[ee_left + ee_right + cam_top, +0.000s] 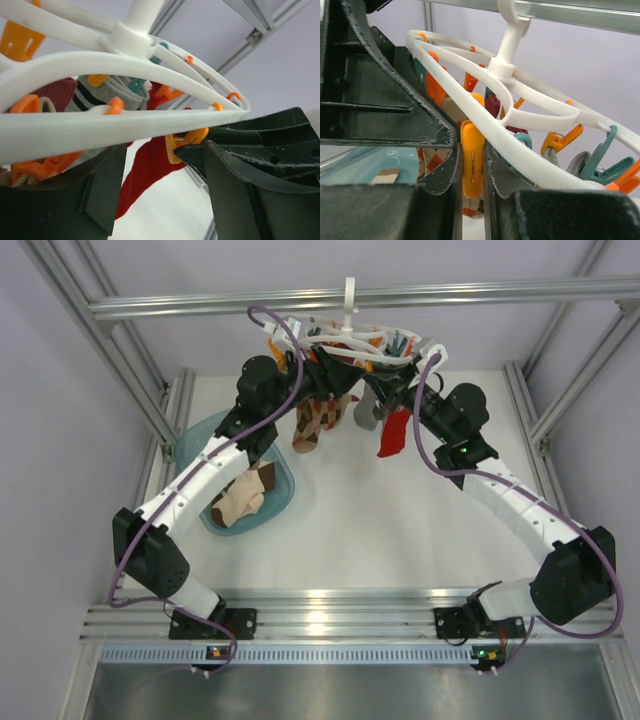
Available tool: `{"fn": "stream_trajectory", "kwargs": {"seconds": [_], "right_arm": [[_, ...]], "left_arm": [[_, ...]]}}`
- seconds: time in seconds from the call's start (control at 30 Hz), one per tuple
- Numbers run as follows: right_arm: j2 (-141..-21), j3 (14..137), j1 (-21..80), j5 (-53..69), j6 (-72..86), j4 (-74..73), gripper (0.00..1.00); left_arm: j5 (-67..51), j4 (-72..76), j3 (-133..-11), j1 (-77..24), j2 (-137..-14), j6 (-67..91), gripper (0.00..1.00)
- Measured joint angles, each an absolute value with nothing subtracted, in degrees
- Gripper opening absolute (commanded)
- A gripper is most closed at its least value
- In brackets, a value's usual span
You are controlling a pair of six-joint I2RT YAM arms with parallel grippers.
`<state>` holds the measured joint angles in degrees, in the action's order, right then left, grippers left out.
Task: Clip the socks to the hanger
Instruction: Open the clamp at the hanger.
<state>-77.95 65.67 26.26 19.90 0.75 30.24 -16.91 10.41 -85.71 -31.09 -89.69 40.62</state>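
Observation:
The white oval-ring hanger (350,340) hangs by its hook from the top bar, with orange and teal pegs under it. Cream-and-tan socks (243,497) lie in a teal basin (195,440) at the left. My left gripper (160,155) is raised just under the hanger ring (125,122). Its jaws are open with nothing between them, and an orange peg (180,142) touches the right fingertip. My right gripper (472,152) is shut on an orange peg (472,165) that hangs from the ring (485,120). In the top view both grippers are partly hidden among the pegs.
A brown argyle sock (315,422), a grey sock (367,416) and a red sock (393,435) hang from the hanger. The aluminium frame bar (200,305) runs across above, with uprights at both sides. The white table (380,530) lies below.

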Motion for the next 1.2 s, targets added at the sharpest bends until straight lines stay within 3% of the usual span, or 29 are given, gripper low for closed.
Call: {"fn": "stream_trajectory", "kwargs": {"seconds": [0.4, 1.2], "right_arm": [[-78.0, 65.7, 26.0, 20.1, 1.6, 30.2, 0.00], [-78.0, 64.9, 25.8, 20.7, 1.8, 32.0, 0.00]], "left_arm": [[-17.8, 10.2, -84.7, -31.7, -86.1, 40.5, 0.63], [-12.9, 8.2, -91.5, -34.1, -92.4, 38.3, 0.47]]}}
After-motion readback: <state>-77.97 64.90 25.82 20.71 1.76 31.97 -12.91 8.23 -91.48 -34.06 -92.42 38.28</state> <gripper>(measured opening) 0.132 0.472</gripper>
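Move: The yellow clamp under the hanger's near rim is about 3 cm to the left hand's right and 1 cm ahead, roughly level. The right hand already has this clamp between its fingertips. From the left hand, the rim above the clamp is also 1 cm ahead and 3 cm right, 3 cm up. The red sock hangs some 4 cm ahead and 9 cm right, the argyle socks 5 cm ahead and 7 cm left, both about 12 cm lower. The right fingers keep their pinch on the yellow clamp and hold still, while the left hand comes in around it. The left hand first draws back and up about 2 cm each way, then goes forward again and some 2 cm to the right towards the clamp. Its fingers narrow by roughly a third to straddle the clamp; whether they touch it can't be told. ##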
